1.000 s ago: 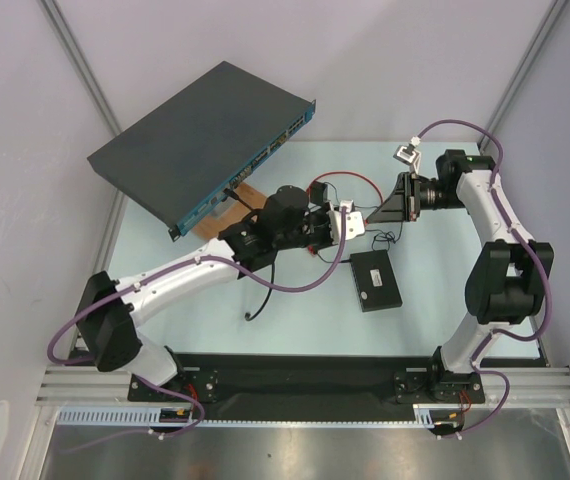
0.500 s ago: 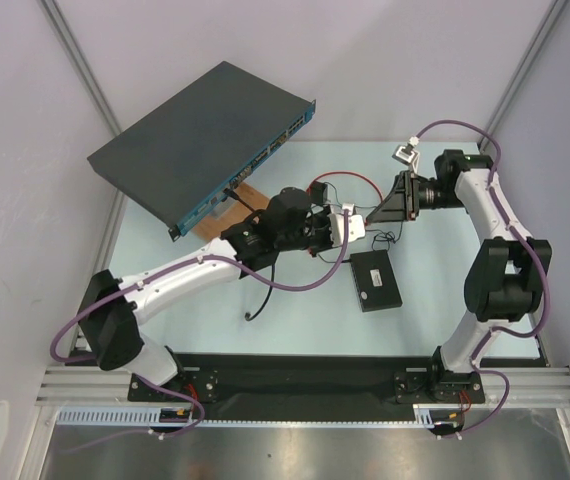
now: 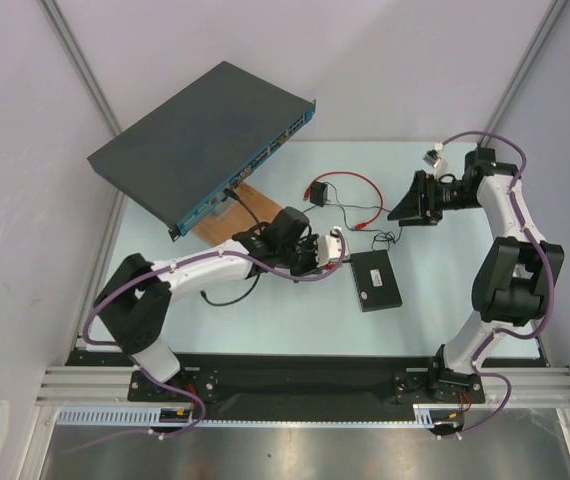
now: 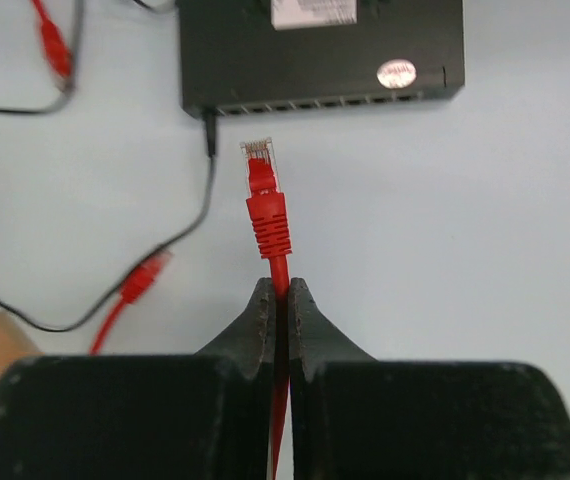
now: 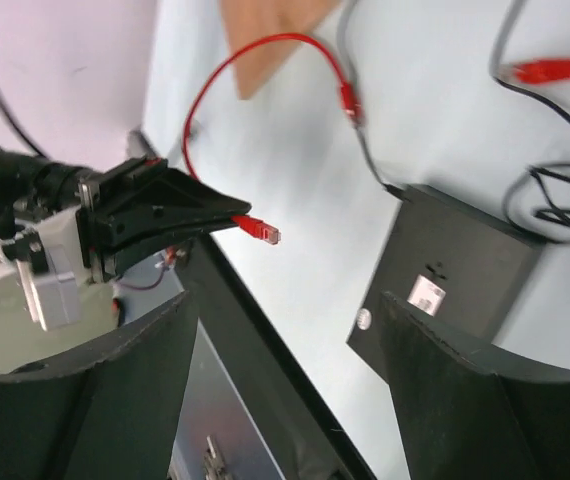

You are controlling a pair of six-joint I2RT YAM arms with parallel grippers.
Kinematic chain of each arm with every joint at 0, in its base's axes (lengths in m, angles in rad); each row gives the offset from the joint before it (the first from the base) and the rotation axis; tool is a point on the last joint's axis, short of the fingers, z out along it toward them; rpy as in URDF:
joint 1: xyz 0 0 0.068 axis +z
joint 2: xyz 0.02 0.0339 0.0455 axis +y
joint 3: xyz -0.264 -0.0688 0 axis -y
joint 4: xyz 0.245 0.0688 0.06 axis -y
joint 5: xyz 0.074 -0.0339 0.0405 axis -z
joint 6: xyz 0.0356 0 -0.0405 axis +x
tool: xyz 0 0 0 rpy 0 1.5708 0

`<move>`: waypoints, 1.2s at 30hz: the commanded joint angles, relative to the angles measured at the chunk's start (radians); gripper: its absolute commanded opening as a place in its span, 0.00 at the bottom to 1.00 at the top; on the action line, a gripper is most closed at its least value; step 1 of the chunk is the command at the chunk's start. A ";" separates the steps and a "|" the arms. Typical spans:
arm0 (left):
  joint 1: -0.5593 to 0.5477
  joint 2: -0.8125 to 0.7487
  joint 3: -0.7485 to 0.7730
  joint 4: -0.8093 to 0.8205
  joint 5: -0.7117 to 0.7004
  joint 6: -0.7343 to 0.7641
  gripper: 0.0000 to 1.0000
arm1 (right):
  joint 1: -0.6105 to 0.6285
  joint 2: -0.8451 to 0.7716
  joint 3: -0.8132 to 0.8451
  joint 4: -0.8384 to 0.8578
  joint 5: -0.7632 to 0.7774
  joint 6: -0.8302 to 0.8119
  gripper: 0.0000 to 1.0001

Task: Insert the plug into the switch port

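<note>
The plug (image 4: 258,152), a clear tip with a red boot on the thin red cable (image 3: 345,190), sticks out ahead of my left gripper (image 4: 280,292), which is shut on the cable just behind it. It points at the switch port row (image 4: 335,101) in the edge of the small black box (image 3: 377,280), a short gap away and level with the leftmost sockets. From the right wrist the plug (image 5: 263,231) shows in mid-air left of the box (image 5: 455,270). My right gripper (image 3: 397,212) hangs open behind the box, holding nothing.
A thin black wire (image 4: 208,135) is plugged into the box's left end. Loose red connectors (image 4: 140,280) lie on the table behind the box. The large grey rack unit (image 3: 205,135) rests on a wooden block (image 3: 233,212) at the back left.
My right gripper opened, let go of the red cable and drew back to the right. My left arm, shut on the cable, pulled toward the near side and now faces the box.
</note>
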 commanded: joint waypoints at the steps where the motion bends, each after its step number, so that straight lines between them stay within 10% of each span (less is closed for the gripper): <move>1: 0.002 0.039 -0.030 0.034 0.095 -0.037 0.00 | -0.009 -0.047 -0.062 0.084 0.135 0.104 0.77; 36: -0.044 0.326 0.072 0.246 0.017 -0.145 0.01 | -0.054 0.067 -0.312 0.245 0.215 0.105 0.73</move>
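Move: The switch port lies about 8 cm to the right of the left hand, only 1 cm ahead and some 12 cm below; the switch's middle is some 5 cm farther right. The black power plug sits about 4 cm ahead of that port, and a loose red plug lies 7 cm ahead and 1 cm left of the left hand. From the right hand, the switch's middle is roughly 10 cm back, 6 cm left and 21 cm down. The red plug, still pinched by its cable just behind the boot, is lowered about 9 cm by the left hand, then carried some 4 cm right, up to the port row, its tilt changing on the way and partly easing back. The open right hand sinks about 13 cm towards the switch, drawing slightly back and right while tipping its fingers down. ##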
